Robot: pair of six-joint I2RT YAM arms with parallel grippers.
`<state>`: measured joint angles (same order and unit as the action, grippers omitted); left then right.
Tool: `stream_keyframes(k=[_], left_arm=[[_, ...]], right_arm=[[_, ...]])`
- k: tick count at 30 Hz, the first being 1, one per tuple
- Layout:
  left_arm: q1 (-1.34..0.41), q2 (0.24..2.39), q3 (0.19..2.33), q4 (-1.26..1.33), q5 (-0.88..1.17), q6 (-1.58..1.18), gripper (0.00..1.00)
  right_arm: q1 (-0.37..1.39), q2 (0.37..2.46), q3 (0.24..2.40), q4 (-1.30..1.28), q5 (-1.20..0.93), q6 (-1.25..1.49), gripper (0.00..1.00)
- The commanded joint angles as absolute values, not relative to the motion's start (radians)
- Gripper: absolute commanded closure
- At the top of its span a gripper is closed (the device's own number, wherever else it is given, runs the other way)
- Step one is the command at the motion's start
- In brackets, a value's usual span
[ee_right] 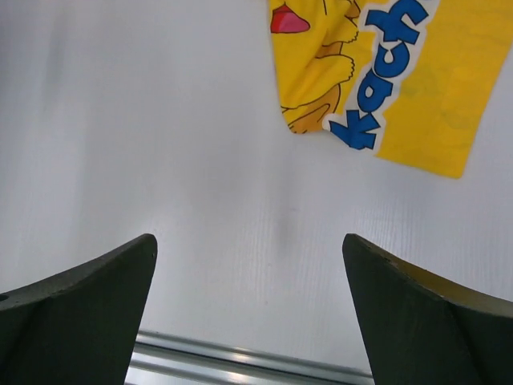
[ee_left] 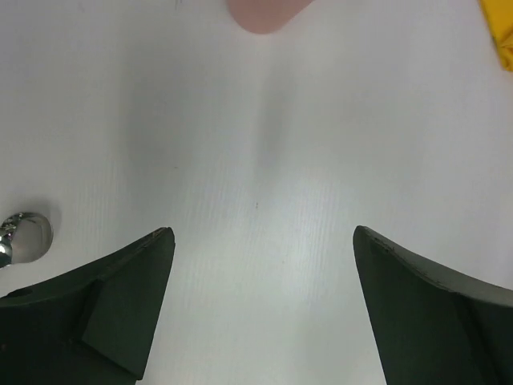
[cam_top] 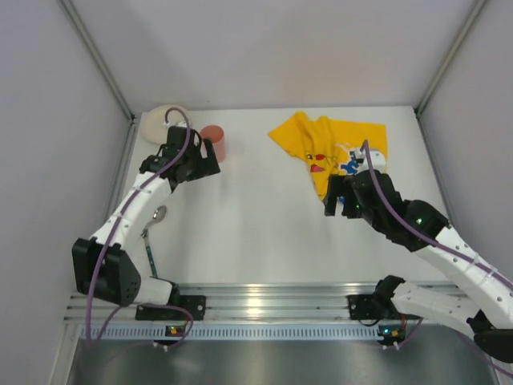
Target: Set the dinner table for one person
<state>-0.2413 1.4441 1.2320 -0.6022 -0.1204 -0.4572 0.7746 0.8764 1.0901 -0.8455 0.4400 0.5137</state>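
Note:
The dinner table [cam_top: 256, 233] is a plain white tabletop. A pink cup [cam_top: 213, 142] stands at the back left beside a white bowl [cam_top: 163, 122], and a metal spoon [cam_top: 151, 228] lies near the left arm. A crumpled yellow Pikachu cloth [cam_top: 329, 148] lies at the back right. My left gripper [cam_top: 208, 164] hovers just in front of the cup, open and empty. In the left wrist view the left gripper [ee_left: 263, 241] shows bare table between its fingers, the cup [ee_left: 264, 14] at the top edge and the spoon's bowl [ee_left: 24, 237] at the left. My right gripper [cam_top: 333, 198] is open and empty at the cloth's near tip; the right gripper [ee_right: 248, 245] has the cloth [ee_right: 401, 72] ahead of it.
Grey walls enclose the table on the left, right and back. An aluminium rail [cam_top: 264, 303] carrying both arm bases runs along the near edge, and the rail [ee_right: 240, 365] also shows below the right fingers. A corner of the yellow cloth [ee_left: 501, 32] reaches the left wrist view.

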Motion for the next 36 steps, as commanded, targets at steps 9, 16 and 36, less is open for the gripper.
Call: stream_keyframes(k=[9,16,36], left_arm=[[-0.412,1.371,1.199,-0.514,-0.095,-0.658,0.01],[-0.463,1.587,1.068,0.226,0.265,-1.005,0.02],[-0.603,2.503,2.066,-0.334,0.017,-0.908,0.02]], right_arm=[[0.770,0.888,1.151,-1.028,0.449,0.606,0.00],[0.770,0.755,1.081,-1.107,0.446,0.729,0.00],[0.769,0.775,1.204,-1.388,0.561,0.815,0.00]])
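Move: The yellow napkin's middle lies about 42 cm to the left hand's right, some 18 cm ahead and 17 cm below. The cup stands nearly straight ahead of this hand, about 17 cm out, 2 cm to the right and 13 cm lower; the plate is roughly 14 cm left and 27 cm ahead, also 17 cm below. From the right hand the napkin lies about 33 cm ahead, 3 cm right and 25 cm down. The napkin's left side is where the open left hand goes: it first lifts about 4 cm, then sweeps some 30 cm right, sinking and later reaching forward, with its left side rolling down about 25 degrees. It ends low by the cloth's left edge, no contact visible. The right hand, also open, draws back and right, about 7 cm each way, away from the napkin, turning slightly clockwise. ##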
